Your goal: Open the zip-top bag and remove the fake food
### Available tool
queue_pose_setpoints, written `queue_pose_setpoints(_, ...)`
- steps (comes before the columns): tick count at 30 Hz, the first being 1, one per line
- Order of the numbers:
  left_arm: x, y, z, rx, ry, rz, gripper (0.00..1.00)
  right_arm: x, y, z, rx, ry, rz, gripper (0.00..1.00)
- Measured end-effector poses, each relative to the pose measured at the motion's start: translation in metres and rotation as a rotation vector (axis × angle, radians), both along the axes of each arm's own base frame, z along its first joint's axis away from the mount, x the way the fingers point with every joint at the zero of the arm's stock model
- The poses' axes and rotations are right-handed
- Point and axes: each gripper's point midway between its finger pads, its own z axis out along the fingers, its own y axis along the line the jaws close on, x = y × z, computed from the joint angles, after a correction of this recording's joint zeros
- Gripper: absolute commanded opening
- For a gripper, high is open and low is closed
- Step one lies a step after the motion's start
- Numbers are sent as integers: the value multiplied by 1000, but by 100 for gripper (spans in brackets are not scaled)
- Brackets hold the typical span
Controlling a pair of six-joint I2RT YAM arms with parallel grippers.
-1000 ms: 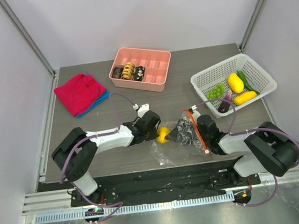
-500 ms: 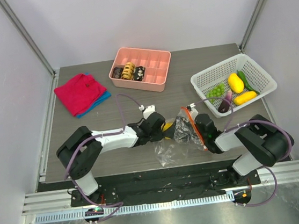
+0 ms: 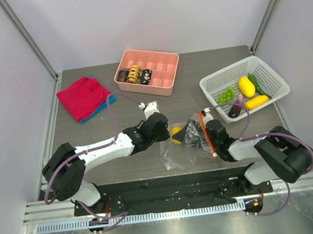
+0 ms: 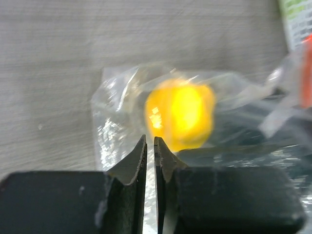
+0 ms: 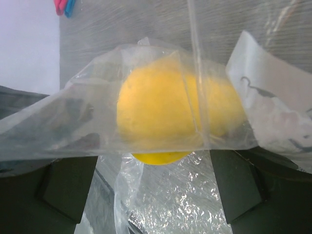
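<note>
The zip-top bag (image 3: 175, 154) lies crumpled at the table's front middle, with its orange-red zipper strip (image 3: 207, 136) along my right gripper. One yellow fake food piece (image 3: 176, 134) sits inside it and shows through the film in the left wrist view (image 4: 180, 114) and the right wrist view (image 5: 175, 114). My left gripper (image 3: 164, 132) is just left of that piece, jaws shut to a hairline gap (image 4: 150, 141), with bag film beneath the tips. My right gripper (image 3: 197, 133) is open wide (image 5: 153, 165), and bag film is stretched across its fingers (image 5: 68, 190).
A white basket (image 3: 263, 62) at the right holds green grapes (image 3: 226, 95), two yellow pieces (image 3: 247, 86), a purple eggplant (image 3: 236, 106) and a green long vegetable (image 3: 254, 82). A pink compartment tray (image 3: 162, 65) stands at the back. A red folded cloth (image 3: 83, 97) lies back left.
My left gripper pushed right toward the bag, then drew back up and left. The yellow piece shifted slightly right and stays in the bag. The right gripper barely moved.
</note>
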Motion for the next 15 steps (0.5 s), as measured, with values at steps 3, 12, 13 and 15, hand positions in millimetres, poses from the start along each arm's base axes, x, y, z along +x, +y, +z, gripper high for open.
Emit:
queue_pose_setpoints(3,13,-10,17,-23,-27,3,7,1,1,0,5,1,-5,100)
queue_pose_setpoints(12,43,-17,-15,33,-21,-6,8,3,1,0,11,0,-12,100)
queue_pose_setpoints(13,44,-19,-19,33,-17,-15,8,3,1,0,9,-1,-11,100)
queue_pose_setpoints(15,47,-25,-25,27,-15,-40,9,4,1,0,5,-6,-9,100)
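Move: The yellow food still in the bag lies about 3 cm ahead of the left hand, 4 cm to its right and 5 cm below. The bag's orange zip edge stands some 12 cm farther right, around the right gripper, and the clear bag's loose end spreads about 7 cm back and 3 cm right of the left hand. From the right hand, the same food is about 4 cm left, 1 cm ahead and a little lower. Forward about 5 cm and some 2.5 cm to the right in a low arc, the left hand first rises a little, then sinks to finish about 2.5 cm lower than it began, its nearly shut fingers coming in over the bag film at the yellow food. The right hand stays put at the bag's mouth, fingers still wide open. Whether the left fingertips touch the film can't be seen. ##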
